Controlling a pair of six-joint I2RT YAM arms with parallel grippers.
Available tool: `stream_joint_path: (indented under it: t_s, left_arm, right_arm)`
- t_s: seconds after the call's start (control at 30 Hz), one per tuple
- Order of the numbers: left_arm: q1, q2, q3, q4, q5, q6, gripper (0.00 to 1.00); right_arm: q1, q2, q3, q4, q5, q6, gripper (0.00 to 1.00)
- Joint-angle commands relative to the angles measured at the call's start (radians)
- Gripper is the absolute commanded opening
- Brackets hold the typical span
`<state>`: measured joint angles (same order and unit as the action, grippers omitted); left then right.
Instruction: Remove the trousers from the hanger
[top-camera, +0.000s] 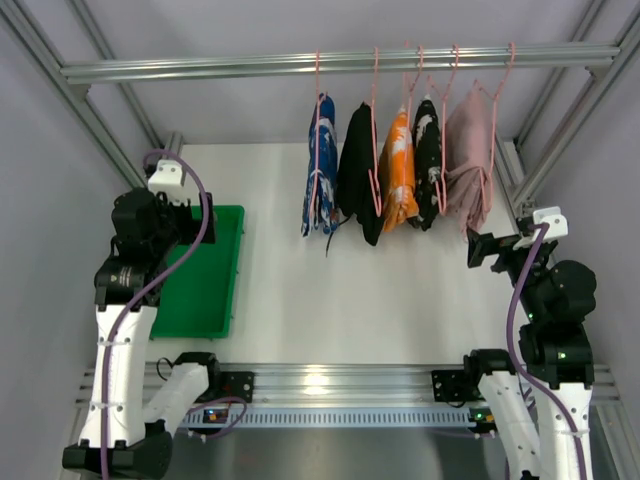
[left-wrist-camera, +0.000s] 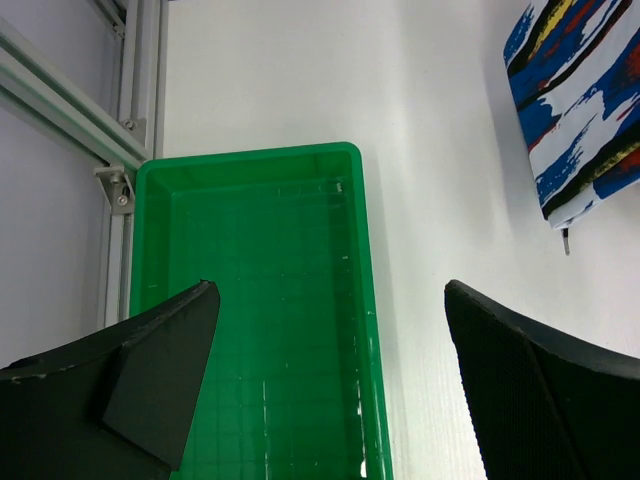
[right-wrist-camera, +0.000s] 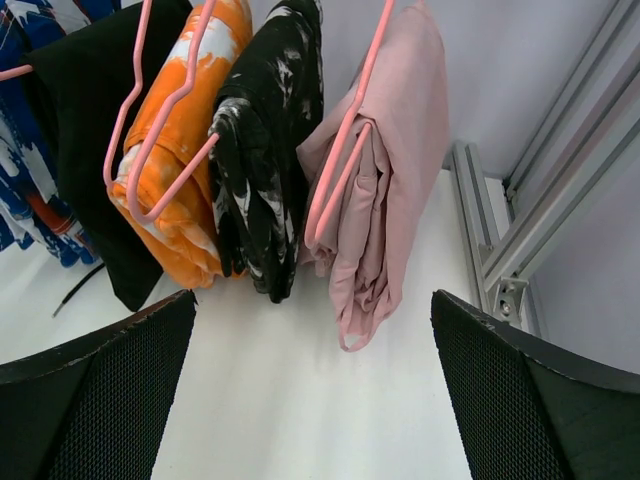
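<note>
The blue printed trousers (top-camera: 320, 165) hang folded on a pink hanger at the left end of the row, and their lower end shows in the left wrist view (left-wrist-camera: 585, 110). The plain black trousers (top-camera: 357, 175) hang beside them on the right, drawstrings (top-camera: 335, 238) dangling; they also show in the right wrist view (right-wrist-camera: 70, 150). My left gripper (top-camera: 195, 215) is open and empty over the green tray, left of the clothes; my left wrist view (left-wrist-camera: 330, 290) shows its jaws wide apart. My right gripper (top-camera: 480, 248) is open and empty below the pink garment, jaws wide apart (right-wrist-camera: 312, 298).
Orange (top-camera: 399, 170), black-and-white (top-camera: 428, 160) and pink (top-camera: 468, 155) garments hang on pink hangers from the same aluminium rail (top-camera: 200, 68). A green tray (top-camera: 236, 290) lies at the table's left. Frame posts stand at both sides.
</note>
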<state>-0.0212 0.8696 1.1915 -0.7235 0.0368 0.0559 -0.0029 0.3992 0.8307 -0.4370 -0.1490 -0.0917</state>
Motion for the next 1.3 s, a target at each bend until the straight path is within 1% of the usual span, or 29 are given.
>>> stream_joint_path:
  t_s: [0.0,0.07,0.17,0.2,0.3,0.33,0.37,0.4,0.43,0.47,0.5,0.53,0.6,0.63,0.7,0.77,0.8,0.93,1.1,1.17,1.27]
  left_arm:
    - [0.004,-0.018,0.016,0.021,-0.011,-0.025,0.99]
    - [0.004,-0.017,0.014,0.03,-0.023,-0.041,0.99]
    - [0.004,-0.021,0.023,0.047,0.052,-0.051,0.99]
    - [0.004,-0.021,0.031,0.058,0.134,-0.086,0.99]
    - [0.004,0.018,0.077,0.081,0.286,-0.161,0.99]
    - [0.004,0.061,0.094,0.085,0.373,-0.227,0.99]
    - [0.004,0.086,0.12,0.091,0.424,-0.263,0.99]
    - [0.004,0.106,0.129,0.126,0.475,-0.337,0.99]
    - [0.004,0.149,0.132,0.156,0.586,-0.381,0.99]
    - [0.004,0.167,0.134,0.186,0.639,-0.422,0.97]
    - [0.004,0.181,0.117,0.237,0.682,-0.524,0.96]
    - [0.001,0.204,0.1,0.363,0.739,-0.58,0.95]
    - [-0.009,0.229,0.063,0.482,0.752,-0.704,0.94]
    - [-0.028,0.259,0.06,0.58,0.756,-0.734,0.93]
    - [-0.055,0.298,0.066,0.642,0.765,-0.777,0.88]
    - [-0.111,0.353,0.103,0.682,0.767,-0.781,0.85]
    - [-0.153,0.38,0.115,0.687,0.762,-0.766,0.81]
    - [-0.236,0.43,0.146,0.707,0.744,-0.754,0.73]
    - [-0.26,0.482,0.149,0.8,0.762,-0.826,0.68]
    - [-0.26,0.493,0.152,0.832,0.782,-0.85,0.65]
    - [-0.266,0.509,0.154,0.886,0.807,-0.896,0.64]
  right_arm:
    - [-0.014,-0.008,0.011,0.017,-0.017,0.021,0.99]
    - [-0.014,-0.007,0.016,0.012,-0.012,0.036,0.99]
    - [-0.016,-0.007,0.028,0.0,-0.012,0.064,0.99]
    - [-0.014,-0.005,0.041,-0.006,-0.014,0.07,1.0]
    - [-0.014,-0.002,0.068,-0.025,-0.021,0.084,0.99]
    - [-0.014,0.001,0.076,-0.032,-0.024,0.084,0.99]
    - [-0.014,0.003,0.091,-0.048,-0.03,0.084,0.99]
    - [-0.014,0.006,0.097,-0.052,-0.031,0.086,0.99]
    - [-0.014,0.007,0.102,-0.055,-0.031,0.084,0.99]
    - [-0.016,0.009,0.108,-0.063,-0.032,0.084,0.99]
    - [-0.014,0.013,0.113,-0.068,-0.031,0.084,0.99]
    - [-0.014,0.016,0.117,-0.071,-0.031,0.084,0.99]
    - [-0.014,0.026,0.13,-0.085,-0.032,0.084,0.99]
    - [-0.016,0.027,0.133,-0.086,-0.035,0.084,1.0]
    - [-0.016,0.033,0.139,-0.088,-0.041,0.084,0.99]
    - [-0.014,0.038,0.146,-0.089,-0.041,0.084,0.99]
    - [-0.014,0.046,0.151,-0.091,-0.043,0.08,1.0]
    - [-0.014,0.061,0.162,-0.086,-0.037,0.075,0.99]
    - [-0.014,0.078,0.171,-0.08,-0.043,0.075,1.0]
    - [-0.014,0.079,0.17,-0.077,-0.043,0.075,0.99]
    - [-0.014,0.081,0.162,-0.074,-0.043,0.073,1.0]
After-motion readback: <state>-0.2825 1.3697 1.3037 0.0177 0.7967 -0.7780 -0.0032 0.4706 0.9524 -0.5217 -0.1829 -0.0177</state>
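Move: The blue trousers on their hanger hang some 25 cm to the left hand's right, about 10 cm ahead and a little lower; the black trousers hang some 8 cm farther right at the same depth. The green bin lies roughly 30 cm under the left hand, a few centimetres to its left. From the right hand the blue trousers hang about 37 cm to the left and 16 cm ahead. The left hand sweeps about 24 cm right to the blue trousers' hanger, rising, rolling and turning clockwise, fingers partly closing. ##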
